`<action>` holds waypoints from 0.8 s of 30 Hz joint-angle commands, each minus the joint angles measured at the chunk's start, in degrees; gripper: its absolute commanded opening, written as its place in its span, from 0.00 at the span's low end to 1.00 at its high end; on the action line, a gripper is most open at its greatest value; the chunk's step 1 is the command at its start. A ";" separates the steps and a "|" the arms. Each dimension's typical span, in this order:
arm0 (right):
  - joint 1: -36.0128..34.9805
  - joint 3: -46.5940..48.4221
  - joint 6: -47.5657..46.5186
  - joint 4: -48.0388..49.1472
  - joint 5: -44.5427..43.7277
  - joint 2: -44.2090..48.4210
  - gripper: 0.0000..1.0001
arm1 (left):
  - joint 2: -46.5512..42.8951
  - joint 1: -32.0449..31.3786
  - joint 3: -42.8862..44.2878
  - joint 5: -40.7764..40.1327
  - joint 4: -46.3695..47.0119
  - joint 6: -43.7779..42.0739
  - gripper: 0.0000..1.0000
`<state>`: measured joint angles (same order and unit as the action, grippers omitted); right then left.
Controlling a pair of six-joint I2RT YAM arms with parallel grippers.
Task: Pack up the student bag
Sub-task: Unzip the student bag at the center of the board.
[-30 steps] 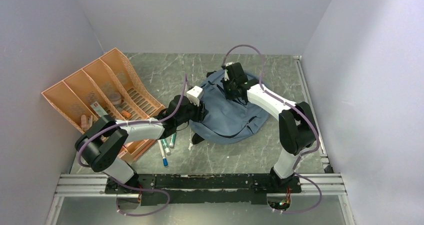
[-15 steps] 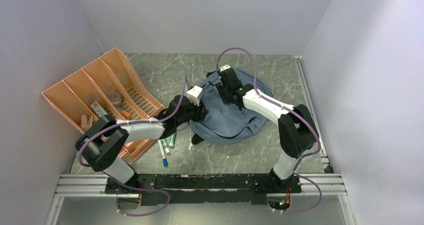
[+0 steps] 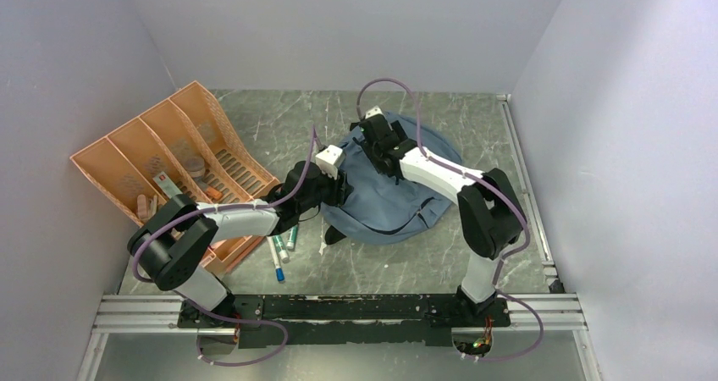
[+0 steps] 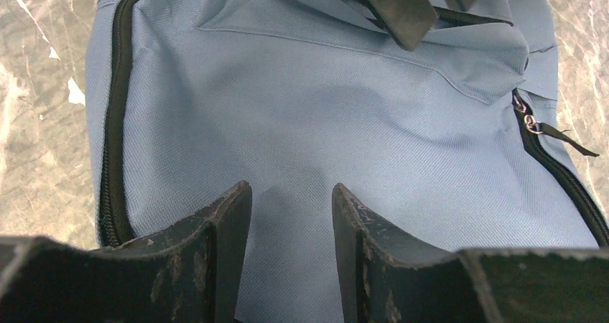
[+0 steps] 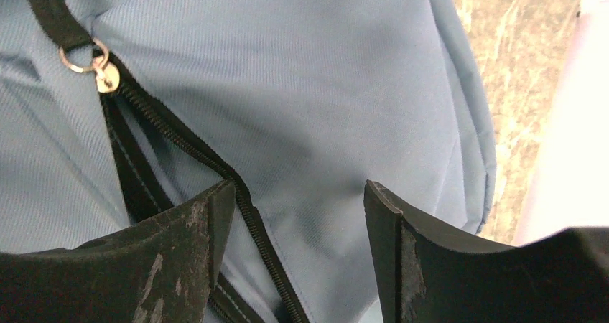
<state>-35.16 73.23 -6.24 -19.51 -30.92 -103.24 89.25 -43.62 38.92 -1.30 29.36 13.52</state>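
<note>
The grey-blue student bag (image 3: 398, 196) lies flat in the middle of the table. My left gripper (image 3: 339, 191) reaches in from its left edge. Seen from the left wrist, the bag's fabric (image 4: 309, 108) fills the gap of the left gripper (image 4: 291, 194), whose jaws stand half apart, holding nothing. My right gripper (image 3: 374, 140) hovers over the bag's far part. The right wrist view shows the right gripper (image 5: 298, 194) open and holding nothing, the black zipper track (image 5: 187, 147) running under it. A silver zipper pull ring (image 5: 97, 68) lies beyond the left finger.
An orange compartment tray (image 3: 127, 157) stands tilted at the left with small items in its slots. Several markers (image 3: 279, 250) lie on the marble table beside it, under my left arm. Grey walls close in left, right and behind.
My right gripper has gone from shut to open and has shifted a little over the bag's far part. The left gripper and the bag have stayed put.
</note>
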 commanded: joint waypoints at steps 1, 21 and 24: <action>0.04 1.92 -2.37 -0.43 -5.24 -5.42 0.71 | -0.73 -0.41 -0.63 -0.94 2.90 0.71 0.50; 0.26 7.45 -2.21 2.50 -12.76 -2.40 0.40 | -1.60 -0.34 -1.12 -0.97 2.20 0.46 0.50; 0.25 7.92 -2.28 2.29 -12.32 -0.94 0.35 | -1.65 -0.37 -1.21 -1.13 2.19 0.59 0.50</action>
<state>-35.33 78.76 -8.99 -16.67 -41.54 -108.22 88.92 -43.62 38.02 -1.39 29.39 13.54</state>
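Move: The right hand, fingers open, goes for the bag's cloth edge beside the upper zip, about 3 cm ahead, some 1 cm to its right and 1 cm lower. The zip slider with its strap lies roughly 5 cm ahead and 8 cm to the left, a couple of centimetres lower. A lower zip pull is about 14 cm back and 7 cm right. From the left hand the cloth edge is some 14 cm ahead and 12 cm right, about level. The right fingertips close on a fold of cloth beside the upper zip, nearly halving their gap to pinch it. To get there the hand pushes forward about 3.5 cm over the bag with little change of height, tilting slightly down; once the fingers have mostly closed, it rises nearly 2 cm with the fold and eases about 1 cm to the right. ##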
